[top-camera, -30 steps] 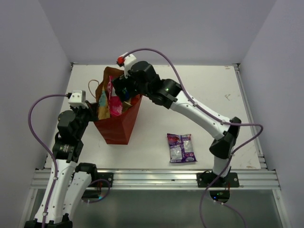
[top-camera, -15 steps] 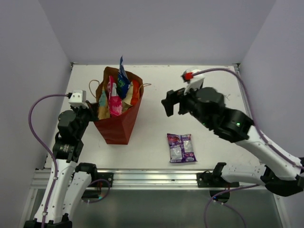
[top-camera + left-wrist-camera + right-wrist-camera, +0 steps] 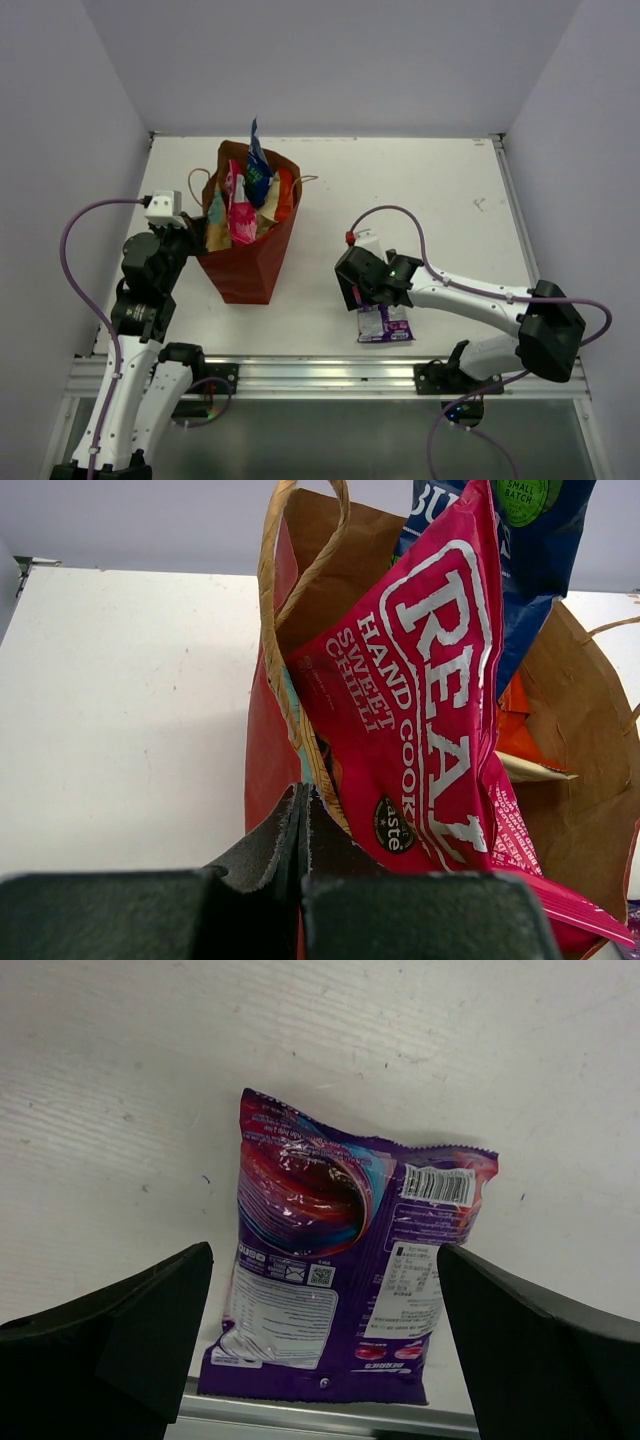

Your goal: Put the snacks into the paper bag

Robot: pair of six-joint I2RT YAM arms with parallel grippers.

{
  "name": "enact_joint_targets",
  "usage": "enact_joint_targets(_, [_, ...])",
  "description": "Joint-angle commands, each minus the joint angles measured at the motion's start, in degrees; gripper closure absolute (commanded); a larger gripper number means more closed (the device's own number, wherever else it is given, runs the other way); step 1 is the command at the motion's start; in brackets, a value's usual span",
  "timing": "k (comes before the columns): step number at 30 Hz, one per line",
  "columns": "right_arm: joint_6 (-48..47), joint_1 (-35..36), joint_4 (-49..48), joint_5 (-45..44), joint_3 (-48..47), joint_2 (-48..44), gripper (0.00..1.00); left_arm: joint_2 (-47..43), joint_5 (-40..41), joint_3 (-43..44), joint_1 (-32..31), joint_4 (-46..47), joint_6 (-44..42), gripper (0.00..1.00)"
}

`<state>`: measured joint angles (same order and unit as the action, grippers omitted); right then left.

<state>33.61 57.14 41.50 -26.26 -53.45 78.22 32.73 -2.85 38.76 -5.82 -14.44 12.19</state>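
Observation:
The red paper bag (image 3: pixel 245 270) stands upright at the left of the table. Pink (image 3: pixel 240 215), blue (image 3: pixel 258 170) and orange-red (image 3: pixel 285 195) snacks stick out of its top. My left gripper (image 3: pixel 203 232) is shut on the bag's left rim. In the left wrist view its jaws (image 3: pixel 303 792) pinch the red wall (image 3: pixel 265 750) beside the pink packet (image 3: pixel 420 710). A purple-silver packet (image 3: pixel 387 323) lies flat near the table's front edge. My right gripper (image 3: pixel 352 292) hovers just over it, open. In the right wrist view the gripper (image 3: pixel 322 1260) straddles that packet (image 3: pixel 300 1190) without touching it.
The metal rail (image 3: pixel 330 372) along the table's near edge runs right below the purple packet. White walls close in the left (image 3: pixel 60 150) and the back. A cord handle (image 3: pixel 275 600) loops over the bag's rim close to my left fingers.
My right arm left the bag's mouth, with the blue packet now standing in it, swung out to the right, then came down over the purple packet with its jaws wide. The left arm held still.

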Motion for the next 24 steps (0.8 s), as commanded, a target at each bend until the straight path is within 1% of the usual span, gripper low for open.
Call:
enact_joint_targets(1, [5.94, 0.86, -3.08, 0.58, 2.82, 0.18, 0.01, -0.21, -1.46, 0.08, -0.59, 2.13, -1.37, 1.0])
enact_joint_targets(5, [8.49, 2.53, -6.94, 1.65, 6.42, 3.16, 0.01, -0.39, -1.63, 0.17, -0.59, 2.13, -1.37, 1.0])
enact_joint_targets(9, [9.72, 3.94, -8.36, 2.09, 7.57, 6.77, 0.03, -0.39, -1.63, 0.17, -0.68, 2.04, -1.37, 1.0])
enact_joint_targets(11, [10.25, 4.98, -8.19, 1.13, 7.49, 7.82, 0.15, -0.39, -1.63, 0.17, -0.68, 2.04, -1.29, 1.0])
enact_joint_targets(13, [10.51, 5.61, -7.75, 0.25, 7.14, 8.36, 0.32, -0.3, -1.63, 0.17, -0.68, 2.04, -1.37, 1.0])
enact_joint_targets(14, [10.86, 6.22, -6.7, -0.19, 6.44, 8.36, 0.51, -0.21, -1.63, 0.17, -0.68, 2.04, -1.37, 1.0])
enact_joint_targets(15, [11.04, 6.66, -5.82, -1.67, 5.91, 8.18, 0.6, -0.21, -1.63, 0.26, -0.68, 2.13, -1.37, 1.0])
enact_joint_targets(16, [11.3, 7.01, -4.85, -2.38, 5.21, 8.09, 0.79, -0.21, -1.63, 0.26, -0.68, 2.22, -1.37, 1.0])
enact_joint_targets(18, [11.57, 8.5, -0.99, -5.01, 2.49, 7.66, 0.93, -0.21, -1.63, 0.26, -0.68, 2.13, -1.29, 1.0])
enact_joint_targets(19, [11.74, 9.03, 0.5, -5.81, 1.43, 6.96, 0.98, -0.21, -1.63, 0.26, -0.68, 2.04, -1.37, 1.0])
enact_joint_targets(20, [12.01, 10.25, 3.74, -7.04, -1.1, 6.52, 1.0, -0.21, -1.72, 0.17, -0.68, 2.13, -1.29, 1.0])
enact_joint_targets(22, [11.92, 11.4, 6.92, -9.93, -4.28, 4.68, 1.0, -0.3, -1.72, 0.09, -0.68, 2.13, -1.37, 1.0])
enact_joint_targets(24, [11.31, 13.34, 11.05, -11.79, -9.98, 3.09, 1.0, -0.12, -1.81, 0.08, -0.68, 2.13, -1.37, 1.0])
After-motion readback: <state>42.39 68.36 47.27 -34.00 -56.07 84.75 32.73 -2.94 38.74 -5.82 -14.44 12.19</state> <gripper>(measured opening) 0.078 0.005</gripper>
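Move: The purple snack bag lies flat between and below the right hand's open fingers, its middle about 7 cm lower, some 2 cm back and 2 cm to the right. From that hand the paper bag's middle is some 27 cm left, 11 cm ahead and about 5 cm higher. The blue snack bag sticks out of it roughly 14 cm ahead, 25 cm left and 18 cm up. From the left hand the purple snack bag lies about 37 cm right, 9 cm back and 24 cm below. Down and slightly back, the right hand sinks about 6 cm with its fingers straddling the purple snack bag, then shuts them near its middle, pinching the film together. It rises again by nearly 5 cm with the grip kept, starting to drift left towards the paper bag at the end. ##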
